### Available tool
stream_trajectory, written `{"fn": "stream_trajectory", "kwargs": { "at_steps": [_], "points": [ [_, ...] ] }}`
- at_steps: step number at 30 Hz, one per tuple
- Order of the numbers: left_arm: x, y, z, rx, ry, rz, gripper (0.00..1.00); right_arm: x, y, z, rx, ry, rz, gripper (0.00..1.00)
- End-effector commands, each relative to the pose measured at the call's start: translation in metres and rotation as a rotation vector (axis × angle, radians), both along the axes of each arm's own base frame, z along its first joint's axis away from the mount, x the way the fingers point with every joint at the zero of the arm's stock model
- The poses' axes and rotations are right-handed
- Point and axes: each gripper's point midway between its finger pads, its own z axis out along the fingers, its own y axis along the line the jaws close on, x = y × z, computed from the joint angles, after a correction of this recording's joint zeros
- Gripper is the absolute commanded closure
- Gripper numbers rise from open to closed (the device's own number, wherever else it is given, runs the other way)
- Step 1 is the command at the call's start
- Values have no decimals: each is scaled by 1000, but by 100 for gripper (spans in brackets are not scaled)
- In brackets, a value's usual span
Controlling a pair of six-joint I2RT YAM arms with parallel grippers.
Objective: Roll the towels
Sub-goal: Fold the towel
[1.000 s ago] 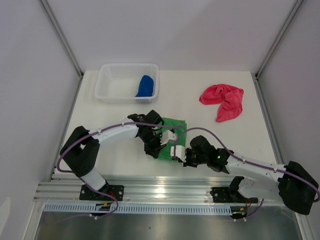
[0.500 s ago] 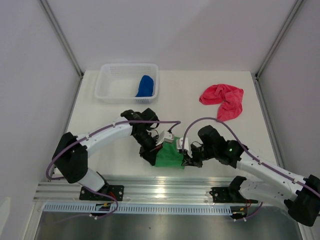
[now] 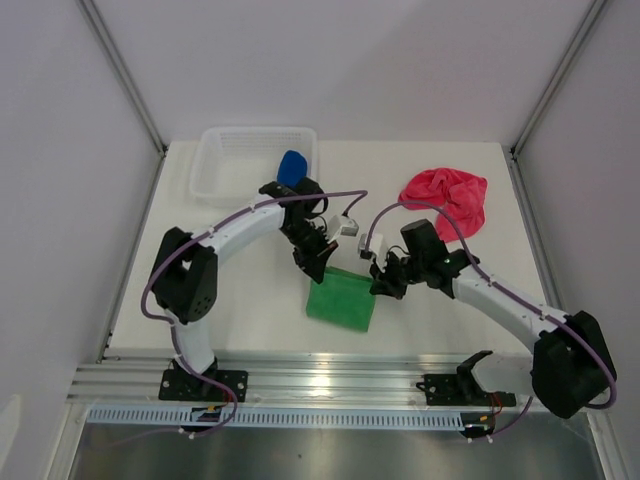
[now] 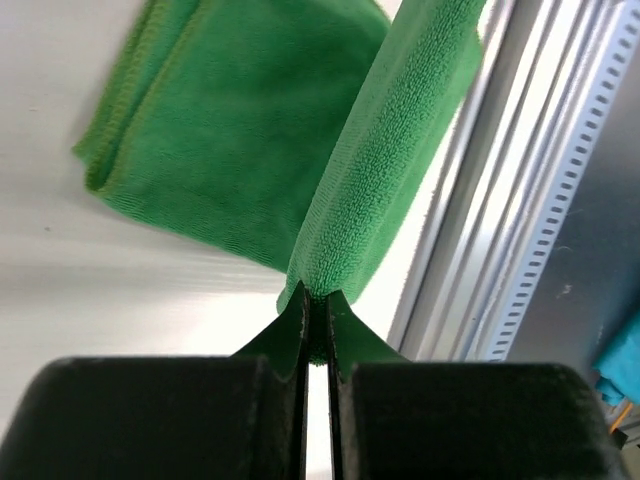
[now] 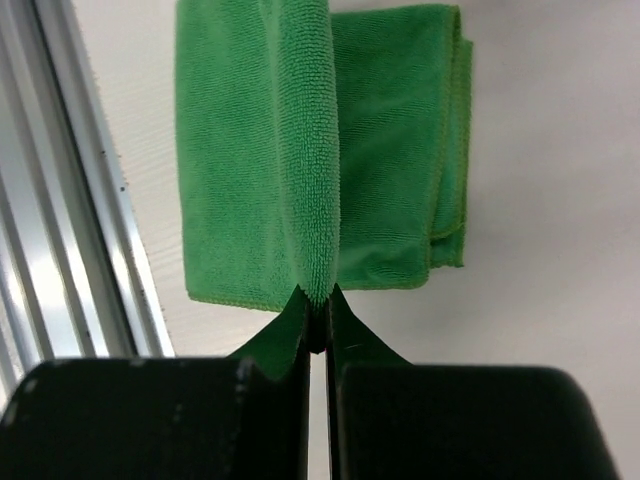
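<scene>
A bright green towel [image 3: 342, 298] hangs folded between my two grippers at mid-table, its lower part resting on the table. My left gripper [image 3: 318, 270] is shut on its far left edge; the left wrist view shows green pile [image 4: 370, 190] pinched in my left gripper [image 4: 316, 325]. At the far right edge my right gripper [image 3: 381, 287] is shut on it too, and the right wrist view has the green towel [image 5: 300, 150] clamped in that gripper [image 5: 317, 325]. A pink-red towel [image 3: 447, 200] lies crumpled at the back right. A royal blue towel [image 3: 291, 166] sits in the basket.
A white mesh basket [image 3: 228, 167] stands at the back left, with the left arm's elbow close in front of it. An aluminium rail [image 3: 330, 378] runs along the near table edge. White walls enclose both sides.
Both grippers have moved away from the near edge toward mid-table and risen, carrying the green towel's edge with them. The towel now hangs as a fold instead of lying flat.
</scene>
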Motion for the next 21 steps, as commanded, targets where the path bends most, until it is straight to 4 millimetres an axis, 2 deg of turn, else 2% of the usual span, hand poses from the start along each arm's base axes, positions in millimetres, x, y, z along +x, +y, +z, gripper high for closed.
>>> {"fn": "stream_trajectory", "kwargs": {
  "at_steps": [1,6,12,13,16,17,21],
  "points": [
    [21,5,-4,65,-46,31,96,25,-5,-1,-35,-26,-55,100],
    [44,0,-19,114,-68,77,95,53,-13,-17,-80,-3,-164,100],
    [65,0,-35,166,-115,126,93,74,-9,-28,-74,-10,-226,100],
    [67,0,-38,166,-116,128,93,78,-11,-29,-79,-8,-251,97],
    [68,0,-51,185,-99,136,94,84,-15,-37,-106,2,-291,71],
    [72,-2,-53,189,-103,146,94,87,-17,-38,-110,7,-314,59],
    [74,-3,-64,205,-86,167,93,108,-26,-24,-103,-42,-440,52]
  ]
}}
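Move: Each closed hand already pinches one end of the green towel's raised edge, the two about 13 cm apart. The flat part's far edge has its middle roughly 6 cm ahead of the left hand, 7 cm to its right and 6 cm below; from the right hand, some 6 cm ahead, 6 cm left and 6 cm below. The blue towel lies about 30 cm ahead and 7 cm left of the left hand; the red towel about 28 cm ahead and 18 cm right of the right hand. Both hands, still pinching the green towel's raised edge, carry it about 6 cm forward and nearly as far down, laying it over towards the far edge. Near the end the right fingers open about halfway and let go of their corner, that wrist turning nearly 20 degrees clockwise; the left keeps its pinch, tilting slightly. ##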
